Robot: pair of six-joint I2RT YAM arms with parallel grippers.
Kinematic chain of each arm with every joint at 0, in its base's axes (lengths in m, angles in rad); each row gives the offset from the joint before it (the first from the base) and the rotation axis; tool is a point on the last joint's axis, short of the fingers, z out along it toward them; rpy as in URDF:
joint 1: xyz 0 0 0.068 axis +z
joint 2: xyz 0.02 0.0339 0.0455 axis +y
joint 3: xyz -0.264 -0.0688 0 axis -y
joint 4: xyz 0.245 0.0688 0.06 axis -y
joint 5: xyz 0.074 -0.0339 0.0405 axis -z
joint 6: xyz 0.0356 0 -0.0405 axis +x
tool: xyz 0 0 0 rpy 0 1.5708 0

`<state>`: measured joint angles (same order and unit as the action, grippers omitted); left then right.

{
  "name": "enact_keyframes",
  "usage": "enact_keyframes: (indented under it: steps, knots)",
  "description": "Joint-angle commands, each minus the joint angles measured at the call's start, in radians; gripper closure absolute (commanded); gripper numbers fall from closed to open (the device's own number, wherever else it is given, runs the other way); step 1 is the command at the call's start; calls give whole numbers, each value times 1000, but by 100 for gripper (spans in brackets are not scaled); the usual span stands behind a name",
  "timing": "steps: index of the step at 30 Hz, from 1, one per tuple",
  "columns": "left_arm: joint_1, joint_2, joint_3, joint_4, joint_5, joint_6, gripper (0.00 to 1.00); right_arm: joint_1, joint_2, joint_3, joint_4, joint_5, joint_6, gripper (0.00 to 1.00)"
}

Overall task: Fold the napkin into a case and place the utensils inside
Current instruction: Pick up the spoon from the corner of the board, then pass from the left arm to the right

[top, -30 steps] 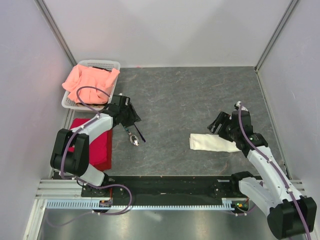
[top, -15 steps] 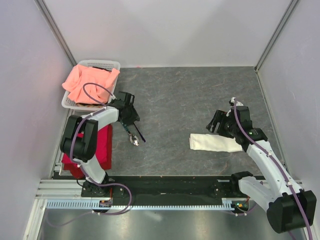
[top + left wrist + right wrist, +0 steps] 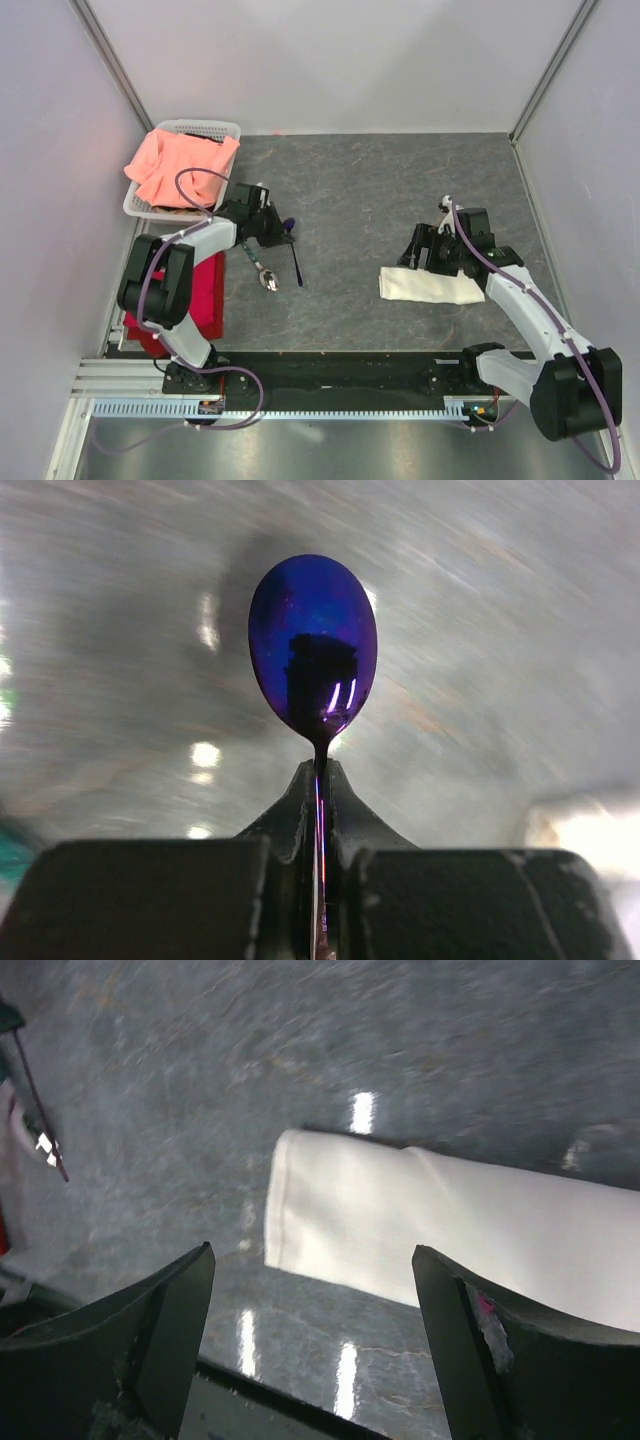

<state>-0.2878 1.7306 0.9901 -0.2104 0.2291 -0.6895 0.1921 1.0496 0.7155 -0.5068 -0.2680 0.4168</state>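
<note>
My left gripper (image 3: pixel 284 234) (image 3: pixel 320 770) is shut on the neck of a utensil with a round purple head (image 3: pixel 288 225) (image 3: pixel 312 640). Its thin dark handle runs toward the near edge in the top view. The other utensil, with a shiny silver bowl (image 3: pixel 268 282), lies on the table just left of that handle. The napkin lies folded into a narrow cream-white case (image 3: pixel 430 285) (image 3: pixel 400 1225) on the right. My right gripper (image 3: pixel 412 256) (image 3: pixel 312 1255) hangs open over the case's left end, with nothing between its fingers.
A white basket (image 3: pixel 234 130) holding a salmon-pink cloth (image 3: pixel 180 165) stands at the back left. A red cloth (image 3: pixel 200 290) lies under the left arm. Pale walls close the table on three sides, and a black rail (image 3: pixel 330 365) runs along the near edge.
My left gripper has shut on the purple-headed utensil and shifted it right, away from the silver spoon. My right gripper has moved left along the case and opened wider.
</note>
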Motion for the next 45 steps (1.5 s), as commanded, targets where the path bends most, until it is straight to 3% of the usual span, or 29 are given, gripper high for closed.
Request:
enact_keyframes:
  steps: [1,6,8,13,21,24,27,28,29,31,32,34,35,37,40,42,43,45]
  knots:
    - [-54,-185,-85,328,413,10,98,3,62,32,118,-331,-69,11]
    - [-226,-270,-174,752,587,-108,98,160,110,45,237,-490,-23,12]
    - [-286,-266,-199,853,639,-131,98,238,115,50,292,-522,8,12]
    - [-309,-241,-275,1218,702,-292,98,302,63,-22,473,-603,103,14]
    - [-309,-215,-298,1323,665,-364,98,412,43,-123,720,-567,258,27]
    - [-312,-229,-306,1332,636,-375,98,446,47,-133,776,-513,284,39]
    - [-312,-250,-318,1313,613,-363,98,466,47,-123,765,-459,280,59]
    - [-310,-270,-321,1303,604,-354,98,469,52,-116,749,-453,277,86]
    - [-310,-282,-324,1249,598,-340,98,471,68,-96,728,-442,258,100]
    - [-303,-316,-311,1147,592,-254,91,478,81,-74,656,-439,222,100]
    - [-292,-356,-295,1052,596,-213,76,481,72,-41,601,-409,144,100]
    - [-255,-411,-274,838,592,-93,62,481,60,10,360,-237,46,100]
    - [-239,-480,-271,776,578,-58,40,481,58,66,282,-174,-1,100]
    - [-199,-546,-248,561,514,49,27,481,49,107,119,1,-111,100]
    - [-191,-617,-115,180,318,191,20,490,44,168,-4,197,-213,100]
    - [-186,-583,3,41,259,157,19,506,49,205,-50,262,-278,100]
    - [-180,-557,49,-84,248,124,22,536,53,219,-61,380,-298,100]
    - [-175,-469,175,-174,292,10,27,576,55,229,-81,534,-344,100]
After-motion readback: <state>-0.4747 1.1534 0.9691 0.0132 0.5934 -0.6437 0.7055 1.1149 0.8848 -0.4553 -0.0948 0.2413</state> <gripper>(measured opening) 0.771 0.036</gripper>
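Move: My left hand already holds the purple spoon by its neck, just off the table, its middle about 4 cm back and 1 cm right of my grip. My open right hand, its meeting point, is some 32 cm to the right, 8 cm nearer me and 7 cm higher. From my right hand the spoon lies about 32 cm left, 4 cm ahead and 7 cm below; the folded napkin is 5 cm back, 2 cm right and 11 cm below. I swing the spoon up some 20 cm, to the right and back with my left hand, tipping its bowl upward, while my right hand comes about 18 cm left, back and up, turning counter-clockwise, and pinches the handle. My left fingers then open and withdraw left, up and forward; my right carries the spoon forward and right. ##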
